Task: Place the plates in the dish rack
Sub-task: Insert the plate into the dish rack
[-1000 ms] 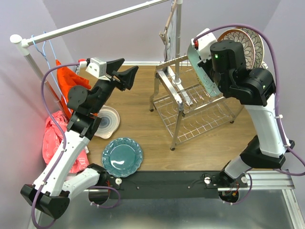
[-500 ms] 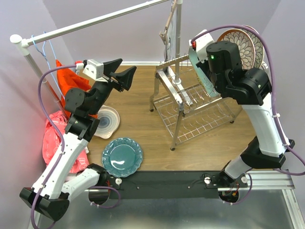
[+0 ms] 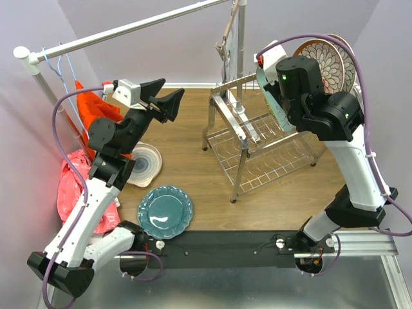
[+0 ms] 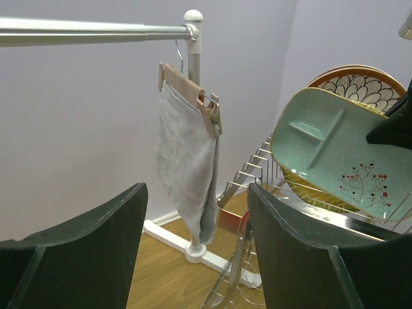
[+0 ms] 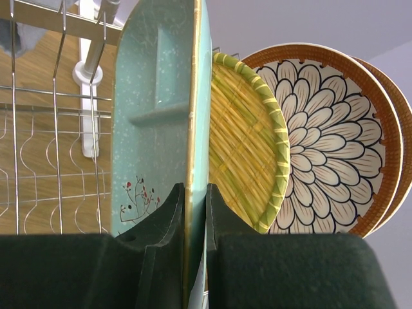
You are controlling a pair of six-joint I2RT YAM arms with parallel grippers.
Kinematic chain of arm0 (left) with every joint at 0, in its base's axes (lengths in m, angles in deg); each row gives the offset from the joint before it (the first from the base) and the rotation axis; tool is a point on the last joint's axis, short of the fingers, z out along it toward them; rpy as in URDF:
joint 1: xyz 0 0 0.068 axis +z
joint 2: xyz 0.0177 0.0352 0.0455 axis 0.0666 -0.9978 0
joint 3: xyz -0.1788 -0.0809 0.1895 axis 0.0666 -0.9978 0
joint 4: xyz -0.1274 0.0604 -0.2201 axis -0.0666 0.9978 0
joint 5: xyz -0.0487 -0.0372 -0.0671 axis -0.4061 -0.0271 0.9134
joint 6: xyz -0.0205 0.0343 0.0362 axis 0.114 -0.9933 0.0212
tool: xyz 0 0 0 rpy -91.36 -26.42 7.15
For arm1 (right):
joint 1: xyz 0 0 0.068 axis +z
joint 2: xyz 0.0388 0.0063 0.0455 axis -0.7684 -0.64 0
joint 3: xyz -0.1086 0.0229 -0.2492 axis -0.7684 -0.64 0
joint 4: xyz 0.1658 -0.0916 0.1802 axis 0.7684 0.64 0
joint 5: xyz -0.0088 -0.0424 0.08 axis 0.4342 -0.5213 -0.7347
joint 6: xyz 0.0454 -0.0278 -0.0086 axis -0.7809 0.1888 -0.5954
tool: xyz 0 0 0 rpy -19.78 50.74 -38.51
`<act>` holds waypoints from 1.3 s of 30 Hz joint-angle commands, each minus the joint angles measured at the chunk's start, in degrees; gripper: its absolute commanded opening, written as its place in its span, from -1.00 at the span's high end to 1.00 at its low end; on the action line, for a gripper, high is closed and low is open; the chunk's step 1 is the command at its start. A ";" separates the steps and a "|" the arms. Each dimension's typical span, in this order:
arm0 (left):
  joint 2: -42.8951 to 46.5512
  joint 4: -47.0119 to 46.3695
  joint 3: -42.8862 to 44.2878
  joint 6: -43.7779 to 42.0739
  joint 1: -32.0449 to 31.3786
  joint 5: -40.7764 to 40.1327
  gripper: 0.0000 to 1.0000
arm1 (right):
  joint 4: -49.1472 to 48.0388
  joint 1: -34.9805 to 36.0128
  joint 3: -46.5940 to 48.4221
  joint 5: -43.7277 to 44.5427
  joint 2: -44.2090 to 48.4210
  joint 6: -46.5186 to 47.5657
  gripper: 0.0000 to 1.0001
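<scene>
My right gripper is shut on the gold rim of a pale green divided plate, which it holds on edge above the upper tier of the dish rack. Just behind it in the rack stand a yellow woven plate and two brown-rimmed floral plates. On the floor to the left lie a teal scalloped plate and a white-grey swirl plate. Raised high over them, my left gripper is open and holds nothing.
A long white clothes rail crosses the back, with a grey cloth on a wooden hanger beside the rack. Orange cloth and pink cloth hang and lie at the far left. Purple walls close in on both sides.
My right arm has shifted slightly left with the green plate, uncovering more of the floral plate. The left arm nudged a little to the left, its gripper still open.
</scene>
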 commanded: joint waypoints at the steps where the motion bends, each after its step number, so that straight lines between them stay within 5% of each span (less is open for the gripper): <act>1: 0.56 -1.44 -0.91 0.08 0.61 1.35 -0.45 | 2.87 -0.61 -0.25 3.92 0.98 0.76 0.65; 26: 4.69 -0.91 -3.90 0.52 1.58 1.43 -0.45 | -1.87 -0.69 -0.95 4.18 -0.60 3.83 0.19; 32: 4.96 0.14 -3.20 1.13 1.67 1.61 -0.45 | -5.55 -0.61 10.55 2.69 -3.06 11.11 -0.07; 39: 4.34 6.37 0.67 2.10 1.76 1.00 -0.45 | -13.82 -0.52 2.66 -6.45 3.79 13.07 -0.54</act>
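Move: The right hand already has the pale green plate by its upper rim in the rack; the plate's middle is about 8 cm below that hand, some 3 cm ahead and 2 cm left. The woven yellow plate stands roughly 3 cm right of the hand, 6 cm ahead and 7 cm down; the nearer floral plate is some 14 cm right, 6 cm ahead and 4 cm down. From the idle left hand, the green plate lies about 28 cm right, 8 cm ahead and 8 cm below. Pinching the green plate's rim at first, the right fingers ease open while the hand sinks less than a centimetre, letting go as the gap widens. Then the hand lifts quickly by about 5 cm, up along the plate's rim, its fingertips tilting upward several degrees and the fingers still spreading on either side of the rim. ##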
